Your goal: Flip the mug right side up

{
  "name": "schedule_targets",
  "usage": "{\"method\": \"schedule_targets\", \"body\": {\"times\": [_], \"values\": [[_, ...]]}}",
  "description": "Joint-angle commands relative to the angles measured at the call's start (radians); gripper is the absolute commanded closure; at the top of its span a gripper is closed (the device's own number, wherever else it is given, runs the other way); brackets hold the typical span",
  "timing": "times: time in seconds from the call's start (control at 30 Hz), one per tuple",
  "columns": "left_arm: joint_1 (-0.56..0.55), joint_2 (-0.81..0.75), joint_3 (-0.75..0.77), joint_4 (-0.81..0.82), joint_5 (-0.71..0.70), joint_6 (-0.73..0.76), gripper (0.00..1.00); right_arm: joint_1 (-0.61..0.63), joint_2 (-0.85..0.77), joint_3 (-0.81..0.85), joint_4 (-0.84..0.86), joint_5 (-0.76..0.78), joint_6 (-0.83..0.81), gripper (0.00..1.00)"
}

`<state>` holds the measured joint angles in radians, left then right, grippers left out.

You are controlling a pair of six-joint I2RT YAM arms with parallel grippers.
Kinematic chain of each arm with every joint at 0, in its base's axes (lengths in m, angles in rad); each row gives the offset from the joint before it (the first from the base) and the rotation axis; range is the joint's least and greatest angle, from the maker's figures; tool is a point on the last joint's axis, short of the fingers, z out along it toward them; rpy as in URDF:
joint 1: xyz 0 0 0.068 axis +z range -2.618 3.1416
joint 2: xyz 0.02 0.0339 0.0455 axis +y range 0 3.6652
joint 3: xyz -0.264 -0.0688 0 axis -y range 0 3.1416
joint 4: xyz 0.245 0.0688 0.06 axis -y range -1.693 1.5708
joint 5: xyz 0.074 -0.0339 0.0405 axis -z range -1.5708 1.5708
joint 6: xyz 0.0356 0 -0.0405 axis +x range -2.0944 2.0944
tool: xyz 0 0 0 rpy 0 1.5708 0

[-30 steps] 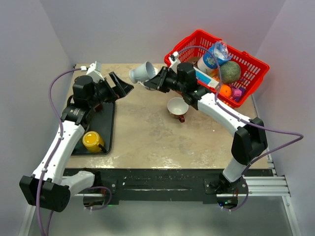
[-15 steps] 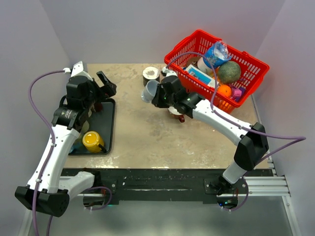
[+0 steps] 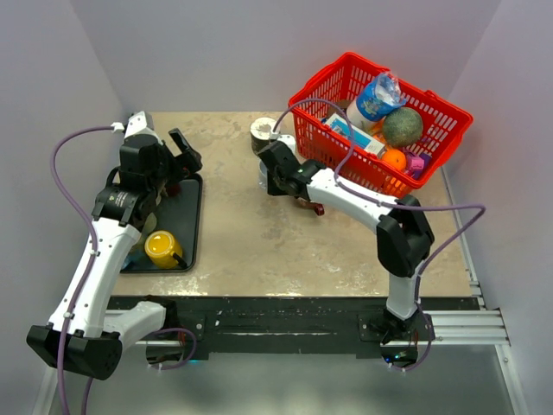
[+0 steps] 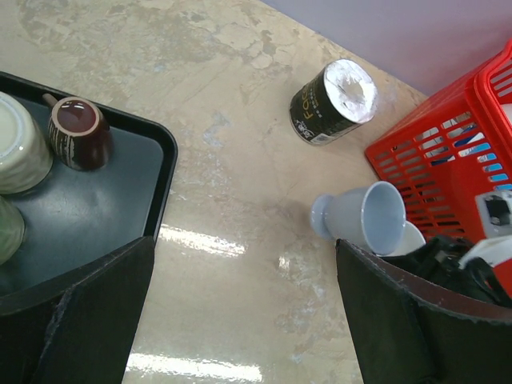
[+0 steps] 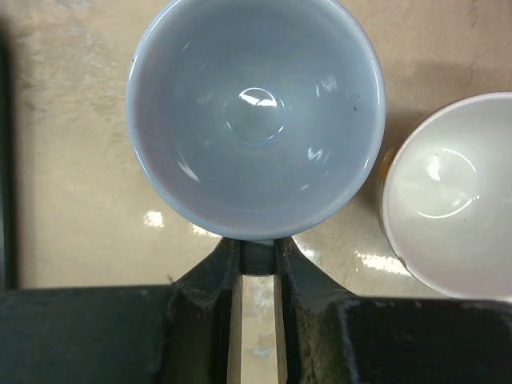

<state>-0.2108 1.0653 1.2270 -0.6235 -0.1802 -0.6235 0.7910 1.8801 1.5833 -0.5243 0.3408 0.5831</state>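
Note:
The mug (image 5: 256,120) is pale blue, and its mouth faces the right wrist camera. My right gripper (image 5: 258,244) is shut on its handle at the rim. In the left wrist view the mug (image 4: 364,218) hangs tilted low over the table, base to the left and mouth to the right. From above, the mug (image 3: 262,175) shows just left of my right gripper (image 3: 276,177), mostly hidden by the wrist. Whether it touches the table I cannot tell. My left gripper (image 4: 252,320) is open and holds nothing, standing over the tray's far edge (image 3: 186,156).
A white cup (image 3: 309,201) with a red handle stands right of the mug. A dark can (image 3: 263,131) stands behind it. The red basket (image 3: 449,112) of groceries fills the back right. A black tray (image 3: 186,233) at the left holds a yellow cup (image 3: 162,248) and a brown mug (image 4: 78,134).
My right arm has brought the mug down from high near the back to low over the table beside the white cup. My left arm pulled back toward the tray, then stayed still.

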Motion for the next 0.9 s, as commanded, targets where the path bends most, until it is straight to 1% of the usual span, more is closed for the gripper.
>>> {"method": "schedule_targets", "body": {"times": [0.0, 0.2, 0.43, 0.53, 0.57, 0.63, 0.67, 0.83, 0.87], "values": [[-0.001, -0.001, 0.037, 0.004, -0.019, 0.011, 0.01, 0.001, 0.03, 0.083, 0.032, 0.109, -0.002, 1.0], [-0.001, 0.005, 0.028, -0.015, -0.028, 0.004, 0.01, 0.001, 0.097, 0.109, -0.014, 0.116, 0.012, 1.0], [-0.001, 0.022, 0.019, -0.024, -0.048, 0.004, 0.01, 0.001, 0.123, 0.122, -0.049, 0.147, 0.035, 1.0], [-0.001, 0.025, 0.009, -0.018, -0.053, 0.004, 0.01, 0.001, 0.128, 0.124, -0.051, 0.152, 0.035, 0.88], [-0.001, 0.028, 0.009, -0.018, -0.053, 0.004, 0.01, 0.001, 0.131, 0.126, -0.049, 0.153, 0.034, 0.79], [-0.001, 0.033, 0.009, -0.015, -0.056, 0.002, 0.01, 0.001, 0.134, 0.126, -0.046, 0.153, 0.027, 0.71], [-0.001, 0.035, 0.008, -0.015, -0.058, 0.004, 0.01, 0.001, 0.136, 0.124, -0.046, 0.153, 0.027, 0.64], [-0.001, 0.045, 0.008, -0.015, -0.061, 0.005, 0.01, 0.001, 0.131, 0.116, -0.037, 0.136, 0.017, 0.53], [-0.001, 0.047, 0.009, -0.015, -0.059, 0.005, 0.01, 0.001, 0.128, 0.118, -0.039, 0.133, 0.018, 0.48]]}}
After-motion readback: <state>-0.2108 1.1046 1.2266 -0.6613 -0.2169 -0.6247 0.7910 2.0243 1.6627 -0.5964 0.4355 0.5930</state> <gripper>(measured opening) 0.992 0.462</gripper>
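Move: The right hand already holds the grey mug by its handle, mouth up; the table spot it goes to is about 6 cm ahead and 10 cm below. The red mug stands level with that spot and some 8 cm to its right; the black can is roughly 17 cm ahead of the hand, 4 cm left. From the left hand the spot lies about 10 cm ahead, 24 cm right, 25 cm lower. The right hand lowers the grey mug about 6 cm onto the table, then opens its fingers around the handle. ##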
